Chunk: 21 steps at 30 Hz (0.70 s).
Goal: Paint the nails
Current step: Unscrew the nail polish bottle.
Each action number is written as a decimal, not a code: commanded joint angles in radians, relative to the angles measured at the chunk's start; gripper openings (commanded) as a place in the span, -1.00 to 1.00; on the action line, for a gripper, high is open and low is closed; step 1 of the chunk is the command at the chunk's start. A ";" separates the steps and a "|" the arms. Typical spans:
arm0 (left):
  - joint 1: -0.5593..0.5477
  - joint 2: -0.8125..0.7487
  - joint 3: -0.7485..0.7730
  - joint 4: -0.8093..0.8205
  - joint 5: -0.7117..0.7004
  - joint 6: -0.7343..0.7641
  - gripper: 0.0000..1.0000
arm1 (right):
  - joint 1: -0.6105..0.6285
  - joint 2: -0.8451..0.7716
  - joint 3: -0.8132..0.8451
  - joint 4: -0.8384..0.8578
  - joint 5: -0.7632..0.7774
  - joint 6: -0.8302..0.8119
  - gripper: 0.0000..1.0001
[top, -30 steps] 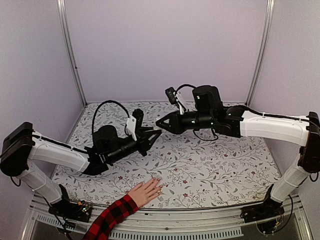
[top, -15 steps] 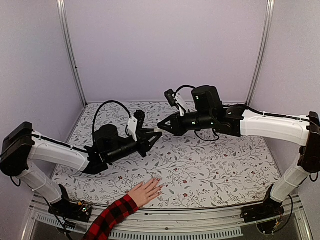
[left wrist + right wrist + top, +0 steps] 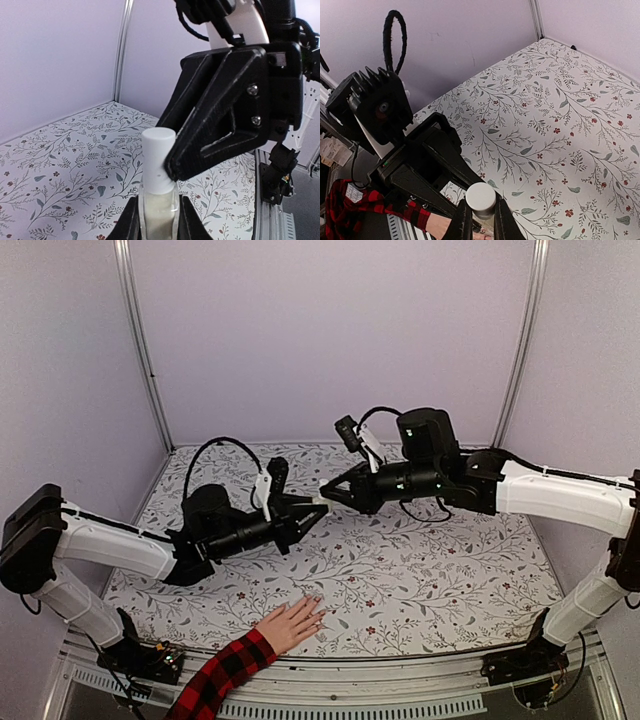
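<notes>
A light-skinned hand (image 3: 290,623) in a red-and-black plaid sleeve (image 3: 225,670) lies flat at the table's front edge. Its pale nails (image 3: 316,602) point right and look tiny. My left gripper (image 3: 312,512) is shut on the body of a small clear bottle (image 3: 158,212) and holds it upright in mid-air above the table. My right gripper (image 3: 328,494) meets it there, with its fingers (image 3: 465,220) closed on either side of the bottle's white cap (image 3: 480,199). In the left wrist view one right finger (image 3: 220,125) presses on the cap (image 3: 157,160).
The floral tablecloth (image 3: 420,570) covers the table. Purple walls and metal corner posts (image 3: 140,350) enclose it at the back and sides. The sleeve also shows in the right wrist view (image 3: 345,207), below the left arm.
The right arm's body has shifted a little to the right and its fingers have settled on the bottle cap. The left gripper with the bottle has risen slightly. The hand has not moved.
</notes>
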 commanded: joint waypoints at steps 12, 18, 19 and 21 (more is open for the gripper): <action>-0.028 -0.023 0.048 0.158 0.493 0.022 -1.00 | 0.019 -0.084 -0.034 0.170 -0.300 -0.141 -1.00; -0.031 -0.032 0.060 0.144 0.530 0.029 -1.00 | 0.019 -0.094 -0.041 0.183 -0.320 -0.154 -1.00; -0.031 -0.039 0.058 0.130 0.510 0.039 -1.00 | 0.019 -0.095 -0.041 0.180 -0.307 -0.151 -1.00; -0.031 -0.056 0.054 0.099 0.448 0.054 -1.00 | 0.019 -0.096 -0.036 0.166 -0.259 -0.140 -0.83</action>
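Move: Between the left fingers the nail polish bottle is already held upright, its middle practically at that hand's point, with the white cap about 4 cm above. The right fingers already have the cap between them, level with their own point, and the bottle body sits some 4 cm below. The human hand on the table lies roughly 13 cm back, 6 cm left and 20 cm below the left hand, and a little farther below the right. Twisting against each other while drawing back and up together, both hands carry the capped bottle about 6 cm towards the base and 6 cm higher, drifting slightly right. The left hand, gripping the bottle, turns some 20 degrees clockwise; the right, its fingers still around the cap, turns nearly as much counter-clockwise. Both tip their fronts up a little. ##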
